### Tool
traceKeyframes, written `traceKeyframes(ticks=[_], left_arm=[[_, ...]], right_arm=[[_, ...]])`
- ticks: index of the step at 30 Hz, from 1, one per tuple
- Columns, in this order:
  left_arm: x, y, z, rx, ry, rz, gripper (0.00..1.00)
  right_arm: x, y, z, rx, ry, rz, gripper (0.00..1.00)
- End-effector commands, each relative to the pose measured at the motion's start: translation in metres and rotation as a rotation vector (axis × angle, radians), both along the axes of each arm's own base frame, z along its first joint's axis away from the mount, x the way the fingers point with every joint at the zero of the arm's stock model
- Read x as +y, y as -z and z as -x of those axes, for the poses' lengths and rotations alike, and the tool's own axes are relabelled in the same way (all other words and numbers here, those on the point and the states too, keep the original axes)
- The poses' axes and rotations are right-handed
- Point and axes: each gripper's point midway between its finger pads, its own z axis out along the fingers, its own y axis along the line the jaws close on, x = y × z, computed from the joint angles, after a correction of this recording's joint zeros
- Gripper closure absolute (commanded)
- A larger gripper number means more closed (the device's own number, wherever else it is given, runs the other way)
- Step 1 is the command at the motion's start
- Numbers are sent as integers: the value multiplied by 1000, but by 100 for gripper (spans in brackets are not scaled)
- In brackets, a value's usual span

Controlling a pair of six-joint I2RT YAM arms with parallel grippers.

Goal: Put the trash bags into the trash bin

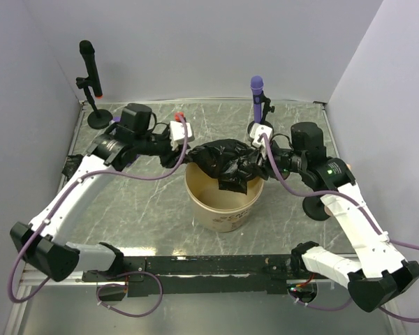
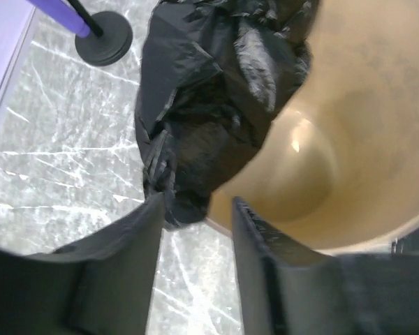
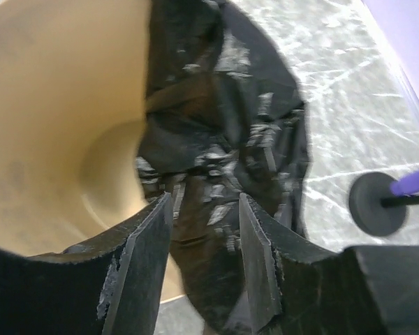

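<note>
The tan trash bin [image 1: 223,202] stands mid-table, its pale inside [image 2: 335,139] showing. A glossy black trash bag [image 1: 227,162] lies crumpled over its far rim, part hanging inside and part outside. My left gripper [image 1: 186,148] sits at the bag's left end. It is open in the left wrist view, with marble showing between the jaws, and the bag's lower tip [image 2: 178,206] touches the left fingertip [image 2: 152,223]. My right gripper [image 1: 264,162] is at the bag's right end, open, with its fingers [image 3: 153,230] straddling the bag [image 3: 223,139] without pinching it.
A black microphone on a stand [image 1: 91,70] is at the far left corner. A purple microphone [image 1: 257,91] stands just behind the bin, its round base [image 3: 376,204] close to the bag. White walls enclose the table on three sides.
</note>
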Motion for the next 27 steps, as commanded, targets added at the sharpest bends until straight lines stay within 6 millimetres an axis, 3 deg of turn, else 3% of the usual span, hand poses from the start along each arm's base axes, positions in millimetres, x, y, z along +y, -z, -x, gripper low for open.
traceKeyframes(ticks=[1, 4, 8, 11, 16, 19, 22, 27], left_arm=[[-14, -3, -27, -28, -45, 13, 50], [-20, 6, -34, -23, -37, -5, 55], [-24, 10, -33, -20, -21, -7, 79], [-25, 6, -30, -28, -17, 8, 98], [-19, -18, -19, -89, -34, 53, 99], [-10, -36, -7, -132, -35, 66, 99], [1, -33, 11, -150, -9, 33, 99], [21, -7, 41, -156, 37, -50, 99]], right_arm=[[0, -19, -25, -105, 73, -13, 50], [-2, -13, -34, -123, 100, 20, 49], [-1, -3, -37, -116, 95, 53, 51], [0, 0, -35, -113, 88, 55, 69], [1, -11, -26, -133, 63, 43, 100], [3, -29, -9, -152, 15, 20, 100], [3, -36, 15, -138, -49, 11, 100], [3, -9, 59, -39, -144, 32, 100]])
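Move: The trash bag lies loose across the far part of the trash bin's rim. Its left end is about 3 cm ahead of the left hand, 3 cm to its right and 3 cm below; its right end is some 3 cm straight ahead of the right hand and 1 cm below. The bin's middle is 6 cm back and 12 cm right of the left hand, roughly 17 cm lower. The purple microphone stands about 24 cm ahead and 3 cm right of the right hand, 16 cm lower. The bag's left end is pinched by the left hand, which reaches forward and down with open fingers, drifting right, shuts, then pulls up about 7 cm and back 5 cm towards the bin's near side. The right hand goes forward about 3 cm, shuts on the bag's right end and draws back 4 to 5 cm, rising slightly. ##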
